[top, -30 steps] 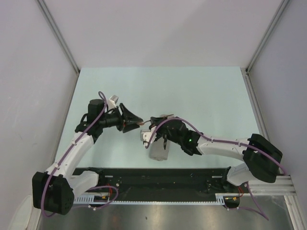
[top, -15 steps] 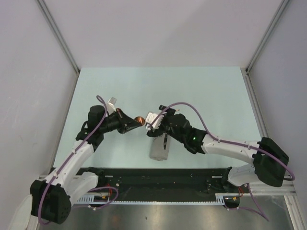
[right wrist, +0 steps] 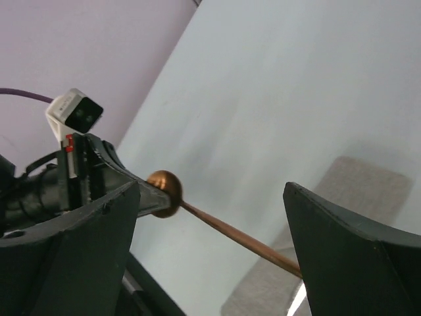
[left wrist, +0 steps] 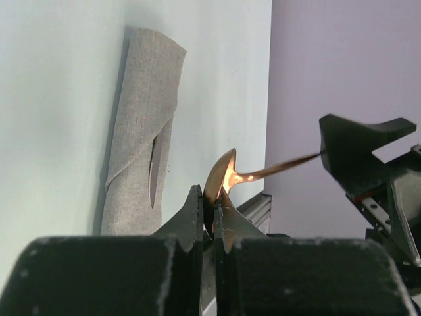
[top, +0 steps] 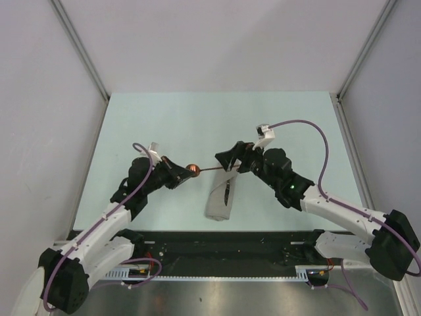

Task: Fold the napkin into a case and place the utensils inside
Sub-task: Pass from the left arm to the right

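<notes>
The napkin (top: 220, 197) lies folded into a narrow grey-beige case on the table, seen also in the left wrist view (left wrist: 141, 131) and the right wrist view (right wrist: 358, 187). The silver knife (top: 226, 190) (left wrist: 155, 170) sits in its slit. The spoon (top: 195, 170) hangs level above the table. My left gripper (top: 183, 175) (left wrist: 212, 205) is shut on its copper bowl (left wrist: 222, 176) (right wrist: 164, 191). My right gripper (top: 227, 160) (right wrist: 210, 191) stands wide open around the handle (right wrist: 237, 237). The handle's end touches one right finger (right wrist: 342, 263).
A black rail (top: 217, 242) runs along the near table edge by both arm bases. Pale walls with metal posts (top: 82, 49) close in the left, right and back. The left arm's wrist camera (right wrist: 74, 113) shows in the right wrist view.
My left gripper has shut on the spoon's bowl. My right gripper has let go of the spoon, opened wide and drawn back to the right.
</notes>
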Controlling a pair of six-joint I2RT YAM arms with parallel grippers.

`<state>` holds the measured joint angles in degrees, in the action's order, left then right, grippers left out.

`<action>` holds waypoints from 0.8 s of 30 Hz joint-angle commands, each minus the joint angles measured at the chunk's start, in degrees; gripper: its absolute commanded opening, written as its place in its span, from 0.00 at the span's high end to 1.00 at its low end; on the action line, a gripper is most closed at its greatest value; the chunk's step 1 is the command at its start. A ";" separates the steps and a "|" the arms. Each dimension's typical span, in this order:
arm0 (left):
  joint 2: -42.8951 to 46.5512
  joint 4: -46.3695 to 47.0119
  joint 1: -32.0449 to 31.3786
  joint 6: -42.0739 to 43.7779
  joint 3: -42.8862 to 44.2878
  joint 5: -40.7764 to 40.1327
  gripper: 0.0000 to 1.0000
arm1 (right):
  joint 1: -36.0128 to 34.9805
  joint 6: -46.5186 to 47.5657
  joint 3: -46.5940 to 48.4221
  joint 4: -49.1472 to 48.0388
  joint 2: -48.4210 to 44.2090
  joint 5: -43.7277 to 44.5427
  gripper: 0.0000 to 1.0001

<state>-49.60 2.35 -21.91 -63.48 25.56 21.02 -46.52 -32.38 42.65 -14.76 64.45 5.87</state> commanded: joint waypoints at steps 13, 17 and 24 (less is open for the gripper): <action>1.88 3.80 -3.14 -4.54 2.92 -4.84 1.00 | -0.14 1.90 0.07 9.50 -10.30 11.36 0.00; 1.88 5.21 -3.40 -7.18 2.56 -4.76 1.00 | -5.76 -3.30 -7.66 -9.23 -6.89 8.74 0.00; 3.02 5.82 -3.75 -12.71 0.72 -4.14 1.00 | -14.48 -0.39 -6.71 -18.38 0.16 18.99 0.00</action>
<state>-48.58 4.14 -25.02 -70.24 26.87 16.45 -60.51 -32.71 34.30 -23.18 65.36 17.21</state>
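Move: The spoon, pinched by its bowl in the left fingers, has its handle's middle roughly 6 cm below the open right hand and hardly behind it, 1 cm to the left; the bowl is some 9 cm left, 2 cm back and 7 cm below. The folded napkin lies about 23 cm beneath the right hand and 2 cm back; its tucked-in knife is 3 cm back, 1 cm right. From the left hand the handle's middle is some 8 cm right, 1 cm ahead and 1 cm up. The right hand, fingers staying wide open, first swings about 5 cm right and 3 cm up, after a brief dip back and left, then reverses and sweeps some 8 cm left, 7 cm down and 5 cm back, ending with its fingers on the base side of the spoon handle and without closing on it. Meanwhile the left hand keeps its pinch on the bowl and lifts the spoon about 2.5 cm, rolling some 5 degrees so that its left side dips. ##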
